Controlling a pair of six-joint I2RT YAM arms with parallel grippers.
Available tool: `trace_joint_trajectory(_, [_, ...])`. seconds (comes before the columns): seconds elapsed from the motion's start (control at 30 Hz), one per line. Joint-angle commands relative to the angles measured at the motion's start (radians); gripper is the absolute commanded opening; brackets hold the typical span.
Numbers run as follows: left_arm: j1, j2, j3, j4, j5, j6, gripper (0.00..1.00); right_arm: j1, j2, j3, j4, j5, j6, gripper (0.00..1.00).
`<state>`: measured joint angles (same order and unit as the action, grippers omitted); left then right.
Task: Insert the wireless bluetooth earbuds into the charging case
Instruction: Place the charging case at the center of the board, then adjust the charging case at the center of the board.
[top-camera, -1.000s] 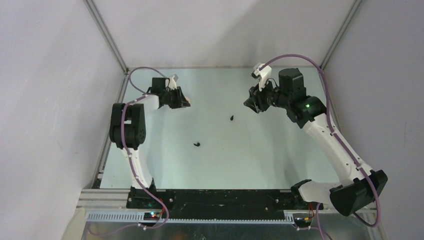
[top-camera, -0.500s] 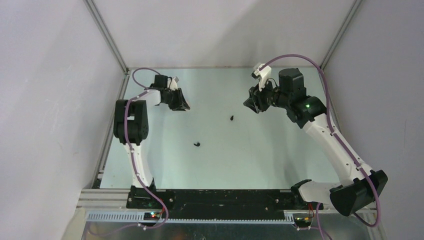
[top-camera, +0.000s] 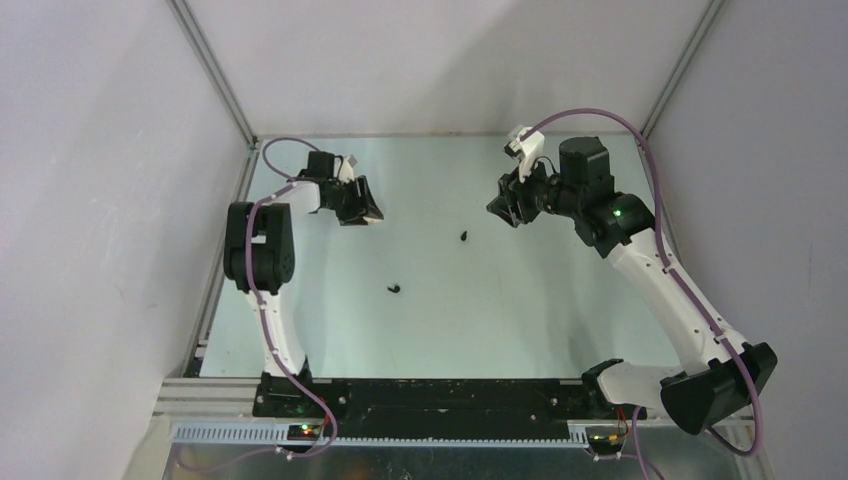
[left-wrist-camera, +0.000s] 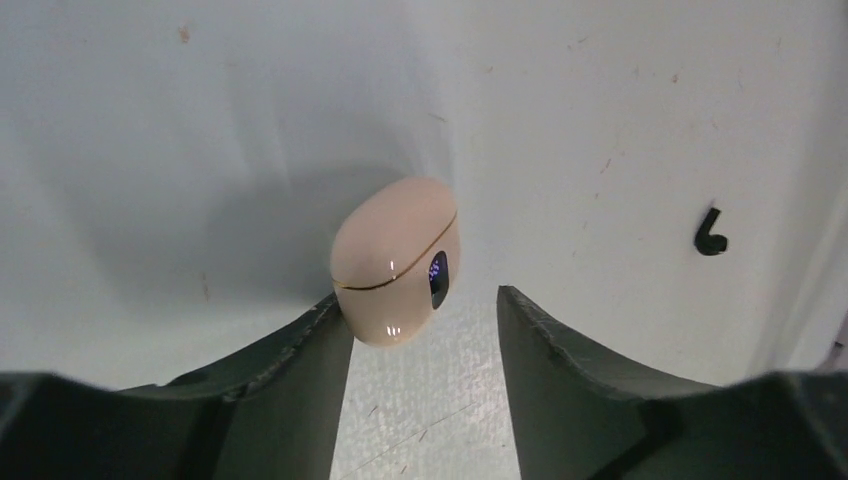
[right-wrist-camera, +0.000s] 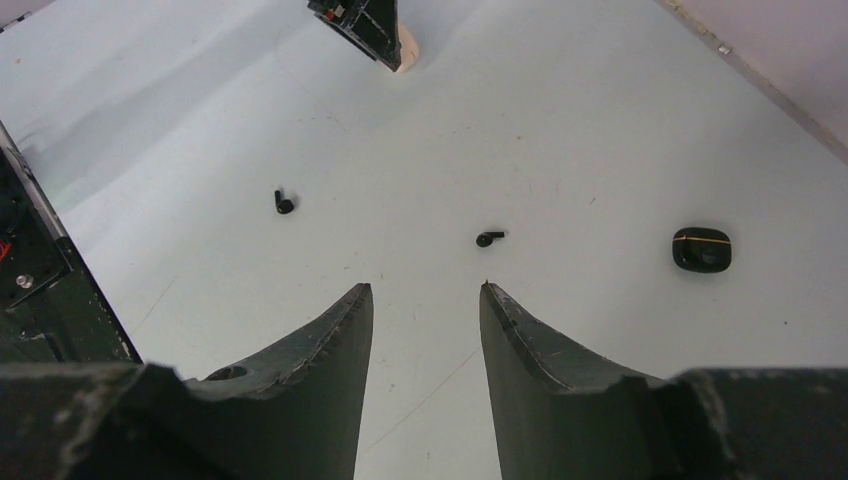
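Note:
A cream charging case (left-wrist-camera: 395, 262) with its lid closed lies on the table just in front of my left gripper (left-wrist-camera: 422, 297). The gripper is open; the case leans against the left fingertip (left-wrist-camera: 325, 325), with a gap to the right one. Two black earbuds (top-camera: 464, 237) (top-camera: 395, 289) lie loose mid-table, and they also show in the right wrist view as the nearer earbud (right-wrist-camera: 490, 238) and the farther earbud (right-wrist-camera: 284, 203). A closed black charging case (right-wrist-camera: 701, 249) sits to the right of them. My right gripper (right-wrist-camera: 425, 287) hangs open above the table, holding nothing.
The enclosure's side walls and metal frame posts (top-camera: 215, 75) border the table. The left gripper (top-camera: 362, 210) and the right gripper (top-camera: 505, 212) face each other across the far half of the table. The arm bases (top-camera: 285, 395) stand at the near edge.
My left gripper has gone from shut to open, letting go of the cream case, and its wrist has shifted slightly. The right arm and the black earbuds have stayed put.

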<state>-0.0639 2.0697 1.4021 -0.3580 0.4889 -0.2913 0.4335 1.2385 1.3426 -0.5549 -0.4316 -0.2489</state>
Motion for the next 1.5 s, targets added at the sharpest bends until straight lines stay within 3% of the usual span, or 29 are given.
trace_joint_trajectory(0.0, [0.012,-0.05,-0.042,-0.037,-0.075,0.015,0.64,-0.006,-0.022,0.004,0.045,0.008,0.011,0.5])
trace_joint_trajectory(0.23, [0.044,-0.111,-0.102,-0.028,-0.082,0.041,0.84,-0.02,0.07,0.056,0.086,0.196,-0.005,0.71])
trace_joint_trajectory(0.27, [0.048,-0.125,-0.107,-0.028,-0.081,0.043,0.94,-0.02,0.122,0.089,0.084,0.264,-0.028,0.75])
trace_joint_trajectory(0.37, [0.06,-0.156,-0.129,-0.031,-0.079,0.056,0.99,-0.046,0.296,0.181,0.059,0.383,-0.074,0.81])
trace_joint_trajectory(0.5, [0.095,-0.22,-0.152,-0.055,-0.08,0.09,0.99,-0.103,0.581,0.425,-0.035,0.501,-0.081,0.84])
trace_joint_trajectory(0.7, [0.111,-0.435,-0.205,-0.139,-0.044,0.227,0.99,-0.138,1.058,1.01,-0.283,0.652,-0.129,0.87])
trace_joint_trajectory(0.77, [0.12,-0.513,-0.228,-0.188,-0.022,0.292,0.99,-0.142,1.168,1.094,-0.306,0.673,-0.187,0.9])
trace_joint_trajectory(1.0, [0.156,-0.721,-0.352,-0.244,0.003,0.431,0.99,-0.153,1.26,1.029,-0.215,0.652,-0.327,0.99])
trace_joint_trajectory(1.47, [0.213,-0.749,-0.39,-0.206,-0.019,0.417,0.99,-0.2,1.348,1.09,-0.324,0.372,-0.261,0.99])
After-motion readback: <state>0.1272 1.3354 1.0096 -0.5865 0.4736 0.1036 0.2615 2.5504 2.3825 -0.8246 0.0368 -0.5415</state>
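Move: The black charging case lies about 27 cm ahead of my right hand, 8 cm to its right and 29 cm below. The far black earbud is some 10 cm ahead of that hand, 8 cm left and 30 cm below. The pink case sits right at my left fingertips, barely 1 cm ahead, 1 cm left and 1 cm lower; the near black earbud is 18 cm back from that hand, 7 cm right and 2 cm down. I swing my right hand forward some 28 cm, veering right, and then mostly down about 26 cm onto the black case, turning the wrist roughly 45 degrees so the fingers point steeply down and opening them wide around it without closing. Meanwhile my already loosened left hand opens fully, backs off low and to the left from the pink case, then lifts clear. ##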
